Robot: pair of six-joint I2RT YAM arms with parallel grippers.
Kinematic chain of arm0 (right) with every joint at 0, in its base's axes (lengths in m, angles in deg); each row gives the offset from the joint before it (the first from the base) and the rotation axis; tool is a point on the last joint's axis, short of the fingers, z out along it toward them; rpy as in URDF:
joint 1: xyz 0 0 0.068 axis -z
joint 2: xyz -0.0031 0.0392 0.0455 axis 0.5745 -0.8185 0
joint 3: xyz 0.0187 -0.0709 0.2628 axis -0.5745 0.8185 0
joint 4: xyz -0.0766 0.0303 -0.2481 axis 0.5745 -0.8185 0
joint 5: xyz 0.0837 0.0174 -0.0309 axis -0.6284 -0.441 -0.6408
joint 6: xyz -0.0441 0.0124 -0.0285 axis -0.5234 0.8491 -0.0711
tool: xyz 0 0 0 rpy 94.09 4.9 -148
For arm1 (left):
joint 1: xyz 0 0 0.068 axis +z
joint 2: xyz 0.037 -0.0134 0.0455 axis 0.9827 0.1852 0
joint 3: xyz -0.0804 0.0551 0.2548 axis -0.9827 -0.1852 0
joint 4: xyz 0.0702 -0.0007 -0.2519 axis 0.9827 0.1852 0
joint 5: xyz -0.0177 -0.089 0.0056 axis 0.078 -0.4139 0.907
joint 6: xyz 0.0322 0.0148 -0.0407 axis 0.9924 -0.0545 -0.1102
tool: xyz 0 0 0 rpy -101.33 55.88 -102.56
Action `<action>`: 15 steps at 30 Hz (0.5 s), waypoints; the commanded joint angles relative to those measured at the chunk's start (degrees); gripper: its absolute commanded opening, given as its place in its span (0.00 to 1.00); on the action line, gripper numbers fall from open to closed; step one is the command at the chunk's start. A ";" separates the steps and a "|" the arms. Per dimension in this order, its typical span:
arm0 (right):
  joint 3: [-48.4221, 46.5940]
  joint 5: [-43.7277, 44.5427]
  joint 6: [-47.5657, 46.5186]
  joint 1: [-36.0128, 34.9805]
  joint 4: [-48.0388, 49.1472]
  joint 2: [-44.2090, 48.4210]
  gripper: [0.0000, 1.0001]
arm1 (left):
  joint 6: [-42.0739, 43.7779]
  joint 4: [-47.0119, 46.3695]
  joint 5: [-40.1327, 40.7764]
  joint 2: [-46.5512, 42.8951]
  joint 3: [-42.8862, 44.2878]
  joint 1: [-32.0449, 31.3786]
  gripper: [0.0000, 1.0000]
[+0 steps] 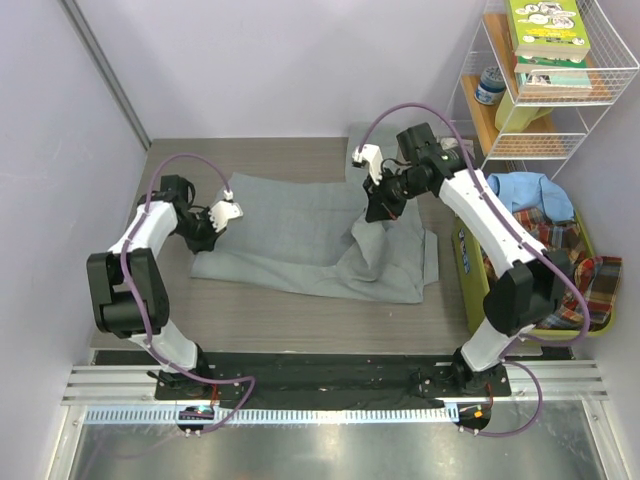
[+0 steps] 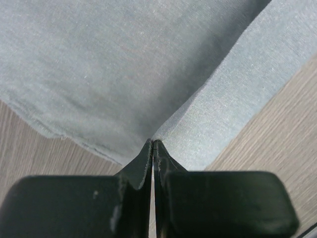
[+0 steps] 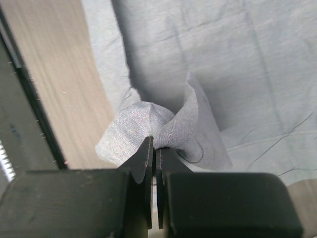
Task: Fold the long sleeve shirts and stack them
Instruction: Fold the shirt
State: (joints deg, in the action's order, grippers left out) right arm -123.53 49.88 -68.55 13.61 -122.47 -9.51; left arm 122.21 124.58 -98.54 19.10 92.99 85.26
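A plain grey long sleeve shirt [image 1: 300, 235] lies spread across the middle of the wooden table. My left gripper [image 1: 203, 238] is shut on its left edge, low at the table; in the left wrist view the jaws [image 2: 152, 143] pinch a fold of the grey cloth [image 2: 124, 64]. My right gripper [image 1: 377, 214] is shut on a bunched piece of the same shirt near its right side and holds it lifted off the table. The right wrist view shows that cloth [image 3: 163, 124] puckered in the closed jaws [image 3: 154, 141]. A light blue shirt [image 1: 525, 190] and a red-green plaid one [image 1: 590, 280] lie in the bin.
A yellow-green bin [image 1: 470, 270] stands at the table's right edge, beside the right arm. Behind it is a white wire shelf [image 1: 540, 110] with books and a jar. Walls close in on the left and the back.
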 commanded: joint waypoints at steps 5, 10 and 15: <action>-7.36 7.19 -1.50 0.10 3.48 -7.53 0.01 | -3.73 -4.81 1.38 2.64 1.00 -0.93 0.00; -6.67 11.42 4.04 -0.25 6.99 -11.14 0.01 | -8.12 -6.65 1.99 3.78 1.18 -1.01 0.10; -6.22 13.62 10.28 -0.78 9.37 -11.50 0.52 | -17.77 -8.94 2.35 3.52 2.93 -1.01 0.28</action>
State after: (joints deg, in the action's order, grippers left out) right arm -128.76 60.41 -64.03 13.41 -116.87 -21.99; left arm 113.29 118.89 -96.26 22.86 93.10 84.32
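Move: The shirt's folded-over side is already held in both hands, its near-left corner in the left and its right part bunched up in the right. Its lay-down spots are on the shirt body: about 2 cm ahead and 5 below the left hand, roughly 8 ahead and 19 below the right. The shirt's far-left corner lies about 20 ahead and 7 right of the left hand. From the right hand, the far sleeve is some 28 ahead and 2 right, and the side strip 3 ahead and 12 right. The shirt's raised right part is carried forward and down over the body, about 6 cm each way, by the right hand, which turns about 10 degrees clockwise and opens partly at the last. Meanwhile the left hand lowers its corner barely 2 cm down and as far forward, then parts its fingers and lets go while turning slightly counter-clockwise. ##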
